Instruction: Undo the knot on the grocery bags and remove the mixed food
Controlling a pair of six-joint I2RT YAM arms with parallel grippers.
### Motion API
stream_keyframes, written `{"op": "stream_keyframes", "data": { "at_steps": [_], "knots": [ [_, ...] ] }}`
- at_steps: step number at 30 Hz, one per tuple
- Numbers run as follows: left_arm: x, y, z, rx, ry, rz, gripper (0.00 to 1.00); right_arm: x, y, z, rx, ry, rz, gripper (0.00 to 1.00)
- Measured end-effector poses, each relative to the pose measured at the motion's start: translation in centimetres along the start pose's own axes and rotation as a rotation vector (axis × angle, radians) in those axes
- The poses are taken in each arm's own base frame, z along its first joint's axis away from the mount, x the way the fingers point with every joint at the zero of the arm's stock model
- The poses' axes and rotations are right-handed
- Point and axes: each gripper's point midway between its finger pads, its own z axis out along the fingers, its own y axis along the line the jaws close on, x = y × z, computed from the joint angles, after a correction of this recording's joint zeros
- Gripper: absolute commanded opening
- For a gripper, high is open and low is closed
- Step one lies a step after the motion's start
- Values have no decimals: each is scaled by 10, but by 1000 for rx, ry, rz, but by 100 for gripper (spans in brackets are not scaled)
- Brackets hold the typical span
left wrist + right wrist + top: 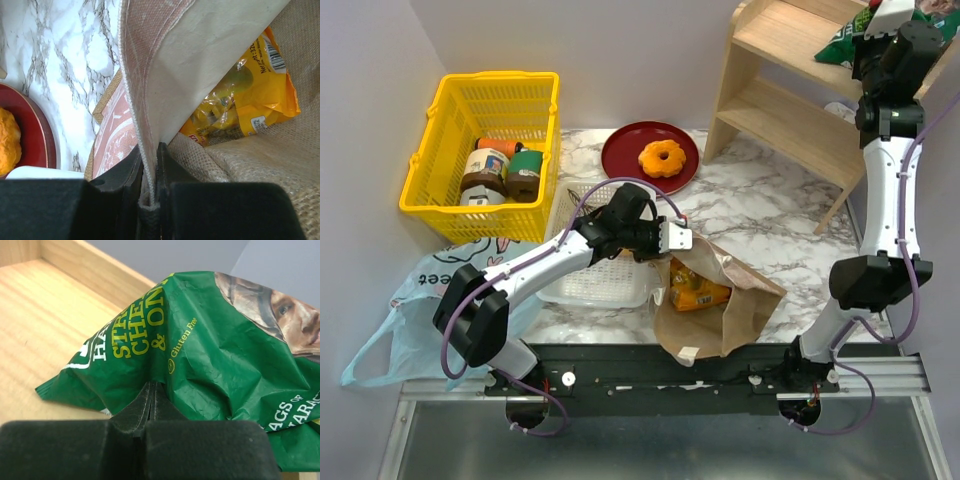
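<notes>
The brown burlap bag (725,300) lies open at the table's front. My left gripper (676,238) is shut on its upper rim, holding the mouth up. The yellow-orange snack packet (698,290) lies inside the bag, and also shows in the left wrist view (245,95). The orange-glazed doughnut (662,157) sits on a red plate (625,150). My right gripper (876,22) is high over the wooden shelf (790,95), shut on a fold of the green crisp bag (210,355), which rests on the top board (45,315). The light-blue plastic bag (405,320) lies flat at the front left.
A yellow basket (430,160) at the back left holds labelled jars (485,170). A pale mesh tray (590,285) sits under my left arm, beside the burlap bag. The shelf's slanted leg (840,190) stands on the marble table at the right.
</notes>
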Motion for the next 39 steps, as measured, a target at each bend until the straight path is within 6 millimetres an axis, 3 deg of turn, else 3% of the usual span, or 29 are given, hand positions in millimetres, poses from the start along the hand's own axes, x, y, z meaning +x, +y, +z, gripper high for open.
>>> {"op": "stream_keyframes", "data": {
  "at_steps": [4, 8, 11, 12, 13, 15, 17, 20, 23, 24, 26, 27, 29, 35, 39],
  "knots": [
    [0, 0, -1, -1, 1, 0, 21, -5, 2, 16, 20, -25, -7, 2],
    [0, 0, -1, -3, 2, 0, 20, -9, 16, 18, 2, -36, -4, 5],
    [1, 0, -1, -5, 3, -1, 21, -11, 29, 8, -24, -31, 14, 16],
    [1, 0, -1, -6, 4, -1, 20, -12, 33, 1, -37, -25, 24, 38],
    [1, 0, -1, -6, 5, -1, 20, -12, 38, -8, -52, -16, 33, 53],
    [1, 1, -1, -7, 5, -2, 21, -18, 46, -32, -83, -15, 61, 70],
    [1, 1, -2, -10, 6, -2, 20, -33, 50, -60, -123, -45, 84, 73],
    [1, 1, -2, -10, 6, -2, 19, -57, 60, -117, -246, -124, 123, 74],
    [1, 1, -2, -10, 6, -2, 16, -62, 86, -183, -434, -185, 123, 86],
    [1, 1, -1, -9, 6, -3, 12, -60, 102, -205, -522, -213, 103, 88],
    [2, 1, 0, -5, 5, -4, 8, -37, 144, -255, -735, -219, 49, 91],
    [1, 2, 1, -2, 5, -6, 1, -25, 162, -276, -831, -209, 29, 100],
    [-1, 6, 4, 6, 3, -19, 0, 2, 191, -304, -985, -161, 5, 100],
    [-11, 21, 12, 36, -30, -144, 0, 93, 249, -338, -1239, 121, 34, 100],
    [-21, 20, 9, 56, -64, -230, 0, 117, 264, -345, -1297, 218, 35, 100]
  ]
}}
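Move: From the right gripper, shut against the green chip bag whose middle is some 5 cm ahead and 4 cm to the right, the yellow packet lies about 30 cm back, 33 cm left and 44 cm below. The white basket is roughly 22 cm left of the packet and 12 cm farther out. For the left gripper, pinching the brown bag's rim, the packet is about 5 cm back, 9 cm right and 10 cm below. Press the shut right fingertips some 2 cm farther forward into the green chip bag, then draw off left and back, opening the fingers wide, and swing down over the brown bag: about 29 cm back, 27 cm left and 22 cm down, turning counter-clockwise some 65 degrees and tipping the fingers downward. Keep the left pinch on the rim, finally easing it a little right, forward and up. ##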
